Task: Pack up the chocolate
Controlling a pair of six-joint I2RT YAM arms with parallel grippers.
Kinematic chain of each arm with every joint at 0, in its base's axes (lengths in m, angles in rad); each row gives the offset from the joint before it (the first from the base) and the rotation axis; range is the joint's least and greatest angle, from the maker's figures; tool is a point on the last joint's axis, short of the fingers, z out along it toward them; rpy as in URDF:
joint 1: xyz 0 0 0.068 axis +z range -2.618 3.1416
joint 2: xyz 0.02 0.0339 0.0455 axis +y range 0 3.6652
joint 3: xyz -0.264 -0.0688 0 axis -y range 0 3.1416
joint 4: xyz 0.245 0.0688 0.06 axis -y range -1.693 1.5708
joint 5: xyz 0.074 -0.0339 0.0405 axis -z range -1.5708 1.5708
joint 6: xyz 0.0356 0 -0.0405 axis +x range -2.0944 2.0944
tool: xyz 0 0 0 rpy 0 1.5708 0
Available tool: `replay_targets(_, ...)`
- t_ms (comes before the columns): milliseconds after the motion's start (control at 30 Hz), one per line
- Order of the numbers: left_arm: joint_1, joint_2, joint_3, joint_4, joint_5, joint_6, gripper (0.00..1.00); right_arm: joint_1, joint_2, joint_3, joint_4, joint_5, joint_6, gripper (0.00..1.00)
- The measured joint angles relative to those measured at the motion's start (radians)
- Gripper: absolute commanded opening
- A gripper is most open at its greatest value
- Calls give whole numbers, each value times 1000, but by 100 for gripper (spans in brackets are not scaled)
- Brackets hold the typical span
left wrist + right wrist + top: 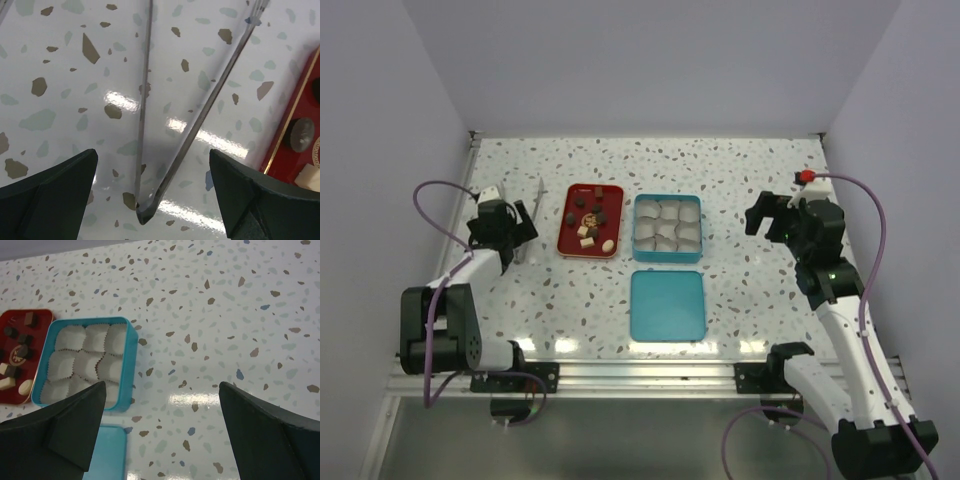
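The chocolate [588,216], several small dark and cream pieces, lies on a red tray [570,240]. To its right stands a teal tin [667,255] with empty white paper cups. Metal tongs [537,205] lie on the table left of the tray. My left gripper [518,240] is open just above the tongs' joined end [142,212], which lies between the fingers [55,190]. My right gripper [768,215] is open and empty, held above the table right of the tin [120,325]. The right wrist view also shows the chocolate [15,352].
The tin's teal lid [667,304] lies flat in front of the tin. The red tray's edge [285,135] shows at the right of the left wrist view, with a dark piece [301,134] on it. White walls enclose the speckled table.
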Motion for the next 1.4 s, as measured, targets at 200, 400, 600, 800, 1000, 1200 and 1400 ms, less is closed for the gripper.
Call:
replay_targets(200, -2, 8, -18, 84, 89, 54, 100, 0, 0, 0, 0, -1, 0, 99)
replay_targets(400, -1, 84, -18, 103, 100, 88, 100, 0, -12, 0, 0, -5, 0, 99)
replay_targets(600, -1, 137, -16, 114, 111, 111, 100, 0, -27, 0, 0, -6, 0, 99)
replay_targets(800, -1, 174, -4, 122, 108, 134, 99, 0, -26, 0, 0, -8, 0, 99)
replay_targets(1000, -1, 228, 35, 150, 101, 159, 90, 0, -26, 0, 0, -25, 0, 99)
replay_targets(1200, 0, 277, 76, 164, 83, 183, 62, 0, -23, 0, 1, -40, 0, 99)
replay_targets(1400, 0, 280, 78, 169, 84, 185, 49, 0, -19, 0, 2, -50, 0, 99)
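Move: The metal tongs lie in a V on the table, joined end towards the robot; their middle is some 6 cm ahead of the open left hand, about 1 cm to its right and 5 cm below. The red chocolate tray's middle is roughly 8 cm ahead and 18 cm right of that hand, and the teal box's about 6 cm ahead and 38 cm right. From the right hand, the tongs are about 55 cm left, 11 cm ahead and 24 cm down. The tongs' two arms end up between the left hand's fingers: wide open, it eases about 1.5 cm right with a small clockwise turn of some 10 degrees, sinks over 4 cm to straddle them, then glides nearly 3 cm forward along them, just above the table. During that glide the fingers close to about half open, and the pads squeeze the arms from both sides, nearer the joined end. ##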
